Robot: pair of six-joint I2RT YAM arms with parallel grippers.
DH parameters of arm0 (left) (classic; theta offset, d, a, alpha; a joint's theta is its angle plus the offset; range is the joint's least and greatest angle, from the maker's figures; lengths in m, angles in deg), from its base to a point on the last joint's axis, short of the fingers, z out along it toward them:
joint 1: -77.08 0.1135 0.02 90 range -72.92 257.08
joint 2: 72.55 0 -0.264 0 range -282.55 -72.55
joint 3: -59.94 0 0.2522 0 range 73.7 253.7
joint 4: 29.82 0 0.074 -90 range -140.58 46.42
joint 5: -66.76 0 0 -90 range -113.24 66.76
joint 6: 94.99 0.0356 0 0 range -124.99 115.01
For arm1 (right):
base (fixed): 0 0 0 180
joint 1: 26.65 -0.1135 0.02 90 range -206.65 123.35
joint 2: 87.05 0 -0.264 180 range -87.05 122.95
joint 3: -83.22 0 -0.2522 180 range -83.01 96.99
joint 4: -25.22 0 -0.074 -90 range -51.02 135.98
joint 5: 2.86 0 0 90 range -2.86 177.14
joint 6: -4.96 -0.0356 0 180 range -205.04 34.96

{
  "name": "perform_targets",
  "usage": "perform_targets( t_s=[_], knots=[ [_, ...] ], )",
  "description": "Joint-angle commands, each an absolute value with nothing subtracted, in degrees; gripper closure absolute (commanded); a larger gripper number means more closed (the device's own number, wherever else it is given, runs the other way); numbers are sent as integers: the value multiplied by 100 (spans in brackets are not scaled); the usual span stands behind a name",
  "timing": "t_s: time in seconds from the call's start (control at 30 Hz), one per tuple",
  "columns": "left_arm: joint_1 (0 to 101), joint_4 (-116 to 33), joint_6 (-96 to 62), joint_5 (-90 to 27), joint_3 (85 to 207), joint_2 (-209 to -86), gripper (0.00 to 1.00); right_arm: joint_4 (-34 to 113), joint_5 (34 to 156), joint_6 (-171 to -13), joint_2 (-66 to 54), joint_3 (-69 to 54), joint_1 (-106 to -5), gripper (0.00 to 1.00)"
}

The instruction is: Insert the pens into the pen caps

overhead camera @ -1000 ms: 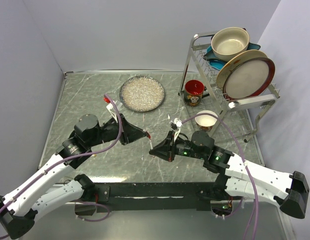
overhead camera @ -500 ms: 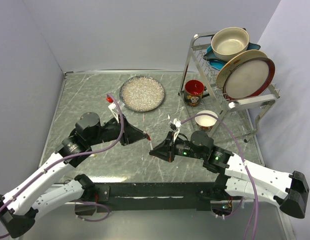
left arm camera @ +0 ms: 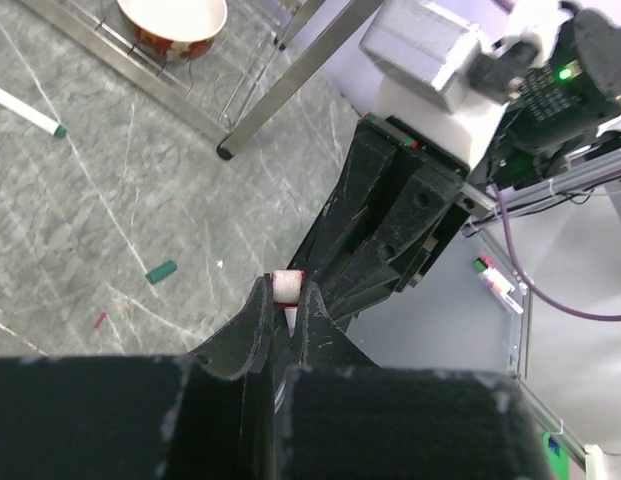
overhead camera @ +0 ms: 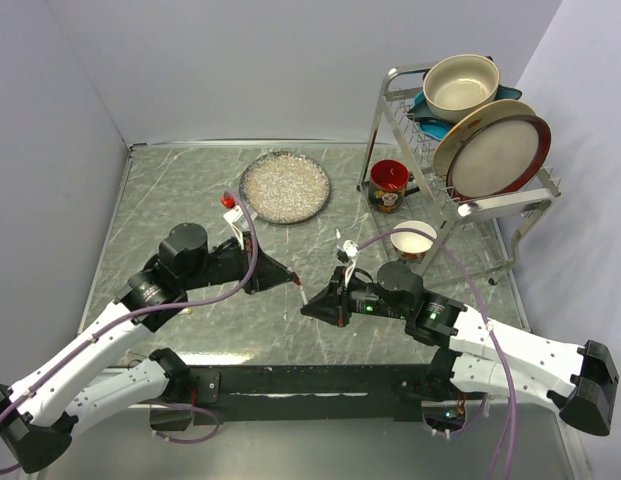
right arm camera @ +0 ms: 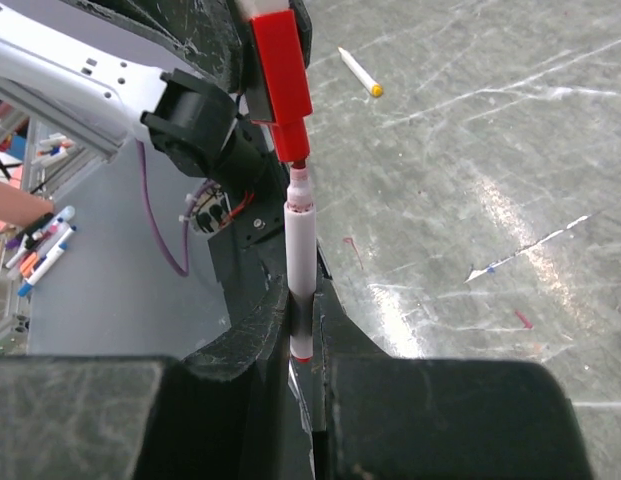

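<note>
My left gripper [left arm camera: 286, 296] is shut on the red pen cap [right arm camera: 282, 75], whose open end points toward the right arm. The cap's end shows between the left fingertips [left arm camera: 286, 285]. A white pen [right arm camera: 301, 240] with a red tip stands in my right gripper [right arm camera: 302, 300], which is shut on its lower barrel. The pen's tip sits right at the cap's mouth. In the top view both grippers [overhead camera: 293, 281] [overhead camera: 312, 305] meet above the table's front centre. A green-tipped pen [left arm camera: 25, 110], a green cap [left arm camera: 161, 271] and a yellow-tipped pen [right arm camera: 358, 72] lie on the marble.
A speckled plate [overhead camera: 284, 187] lies at the back centre. A red mug [overhead camera: 390, 185] and a small bowl [overhead camera: 414, 238] stand by the dish rack [overhead camera: 405, 120] at the right, which holds a bowl and plates. The rack's leg [left arm camera: 290, 80] is close behind the grippers.
The left arm has moved down slightly, bringing the red cap closer onto the pen's tip. The right gripper has barely shifted.
</note>
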State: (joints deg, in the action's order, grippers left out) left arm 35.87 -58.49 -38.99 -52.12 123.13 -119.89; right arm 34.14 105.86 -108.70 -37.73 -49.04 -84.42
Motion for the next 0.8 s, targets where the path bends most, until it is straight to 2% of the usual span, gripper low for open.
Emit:
perform_targets(
  t_s=[0.0, 0.3, 0.47, 0.6, 0.67, 0.7, 0.77],
  knots=[
    [3569, -6150, -3672, -5470, 12459, -12133, 99, 3133, 10569, -10719, -3696, -4408, -8457, 100],
    [3568, -5650, -4120, -5787, 12230, -12204, 99, 3177, 10525, -10745, -3529, -4373, -8457, 100],
    [3568, -5931, -3980, -5918, 12204, -12230, 98, 3160, 10402, -10675, -3634, -4434, -8457, 100],
    [3568, -5624, -4067, -6217, 12072, -12186, 58, 3124, 10506, -10526, -3643, -4426, -8457, 100],
    [3568, -5466, -4103, -6139, 12098, -12107, 52, 3151, 10621, -10490, -3599, -4364, -8465, 100],
    [3568, -5474, -4094, -6034, 12177, -12081, 44, 3125, 10656, -10516, -3581, -4355, -8457, 100],
    [3568, -5518, -4024, -5867, 12282, -12045, 41, 3107, 10744, -10543, -3572, -4373, -8465, 100]
  ],
)
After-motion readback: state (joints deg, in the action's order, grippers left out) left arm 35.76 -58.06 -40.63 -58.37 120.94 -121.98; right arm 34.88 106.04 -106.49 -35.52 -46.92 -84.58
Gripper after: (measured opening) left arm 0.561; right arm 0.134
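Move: The left hand holds the red pen cap over the pen held upright in the right hand; the pen's middle is about 5 cm below the left hand, 1 cm back and 1 cm right. The green cap on the table lies some 7 cm ahead, 11 cm right and 27 cm below the left hand; the green-ended pen about 27 cm ahead and 14 cm right. From the right hand, the red cap is roughly 7 cm up, 1 cm forward and 2 cm left. Left hand pushes the red cap down over the pen tip, opens wide and backs off, about 2 cm down overall. ##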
